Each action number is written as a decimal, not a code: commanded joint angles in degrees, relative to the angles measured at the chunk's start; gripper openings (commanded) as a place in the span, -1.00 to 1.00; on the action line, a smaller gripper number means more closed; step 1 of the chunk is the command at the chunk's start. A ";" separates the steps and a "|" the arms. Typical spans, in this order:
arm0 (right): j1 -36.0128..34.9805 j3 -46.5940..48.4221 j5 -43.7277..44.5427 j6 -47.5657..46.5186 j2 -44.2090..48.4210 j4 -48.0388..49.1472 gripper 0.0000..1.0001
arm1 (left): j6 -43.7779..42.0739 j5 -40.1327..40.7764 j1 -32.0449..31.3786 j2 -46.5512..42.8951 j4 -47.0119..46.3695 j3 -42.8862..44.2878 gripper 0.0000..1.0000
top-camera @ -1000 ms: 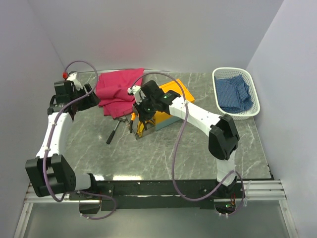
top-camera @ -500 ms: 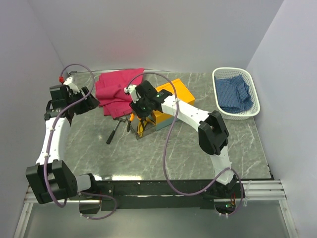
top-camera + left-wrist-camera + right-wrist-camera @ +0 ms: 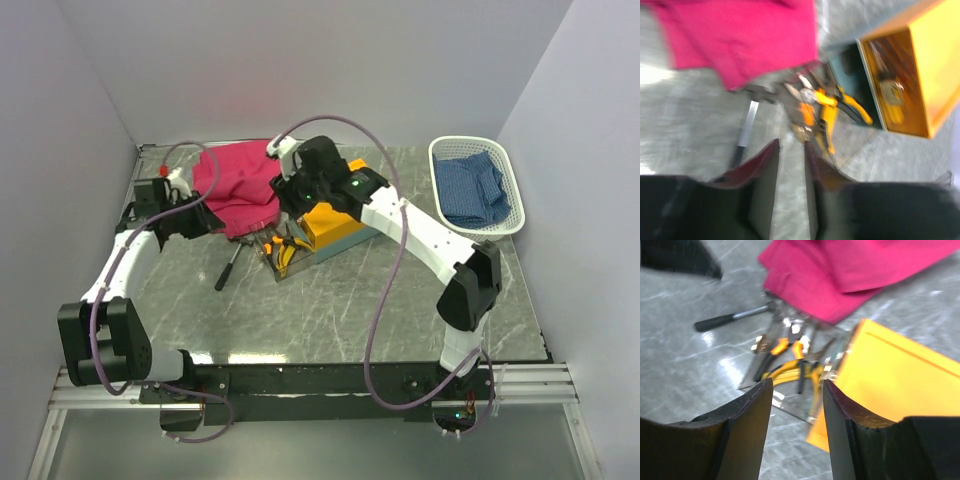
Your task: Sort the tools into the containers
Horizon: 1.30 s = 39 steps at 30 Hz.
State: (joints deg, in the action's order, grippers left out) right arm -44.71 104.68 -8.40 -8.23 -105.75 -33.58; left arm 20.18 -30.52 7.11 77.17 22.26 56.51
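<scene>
The orange-yellow toolbox (image 3: pixel 338 214) with a teal base stands mid-table. Yellow-black and orange-black pliers (image 3: pixel 284 249) lie on its clear flap at the front left; they also show in the left wrist view (image 3: pixel 821 111) and the right wrist view (image 3: pixel 786 356). The black-handled hammer (image 3: pixel 229 267) lies left of them, its head under the magenta cloth (image 3: pixel 238 180). My left gripper (image 3: pixel 207 218) is open and empty, left of the tools (image 3: pixel 791 147). My right gripper (image 3: pixel 283 197) is open and empty above the cloth's edge and the pliers (image 3: pixel 796 386). No screwdrivers show.
The white lattice basket (image 3: pixel 444 160) stands at the back right with a blue checked cloth (image 3: pixel 474 190) inside. The grey marble table (image 3: pixel 330 310) is bounded by white walls on three sides.
My right gripper has risen from the toolbox's flap and moved back toward the magenta cloth. My left gripper has swung right, closer to the cloth and tools.
</scene>
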 commanded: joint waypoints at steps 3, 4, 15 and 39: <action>7.68 -2.64 4.45 -1.35 2.84 3.26 -0.38 | -1.20 -3.49 -5.27 1.76 -2.66 -0.96 -0.98; 9.01 -2.47 3.23 -0.65 2.49 3.09 -0.60 | -0.94 -3.40 -5.79 2.63 -3.18 -1.23 -0.98; 18.25 -6.07 7.35 -3.19 -2.87 4.14 -1.00 | 1.08 -3.14 -11.77 10.02 -5.82 -0.26 -0.98; 18.25 -13.19 -0.47 -2.49 -5.69 1.06 -1.00 | -0.23 -3.93 -23.64 26.10 -5.48 14.32 -0.98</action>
State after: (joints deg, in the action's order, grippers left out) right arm -25.87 95.07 -6.72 -11.25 -109.60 -25.87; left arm 20.67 -32.99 -14.72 101.25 18.41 67.31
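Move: The toolbox's open drawer has its front about 11 cm to the left hand's right, 3 cm back and 13 cm down; the pliers in the drawer are roughly 17 cm right and 1 cm back. The hammer lies some 4 cm right and 4 cm back, and the red cloth about 15 cm ahead and 5 cm right. From the right hand, the toolbox lid is about 9 cm ahead, 12 cm right and 9 cm down, with the pliers almost straight below by some 21 cm. The drawer front is met by the left fingers, which shut and go right and down, then bear on it by its latch and push rightward and slightly forward towards the toolbox, some 15 cm of rightward travel, turning about 25 degrees clockwise. The toolbox lid is held by the right hand, which shuts its fingers, swings right and forward, then sinks 8 cm, its tips pressing down on the lid and staying there. ##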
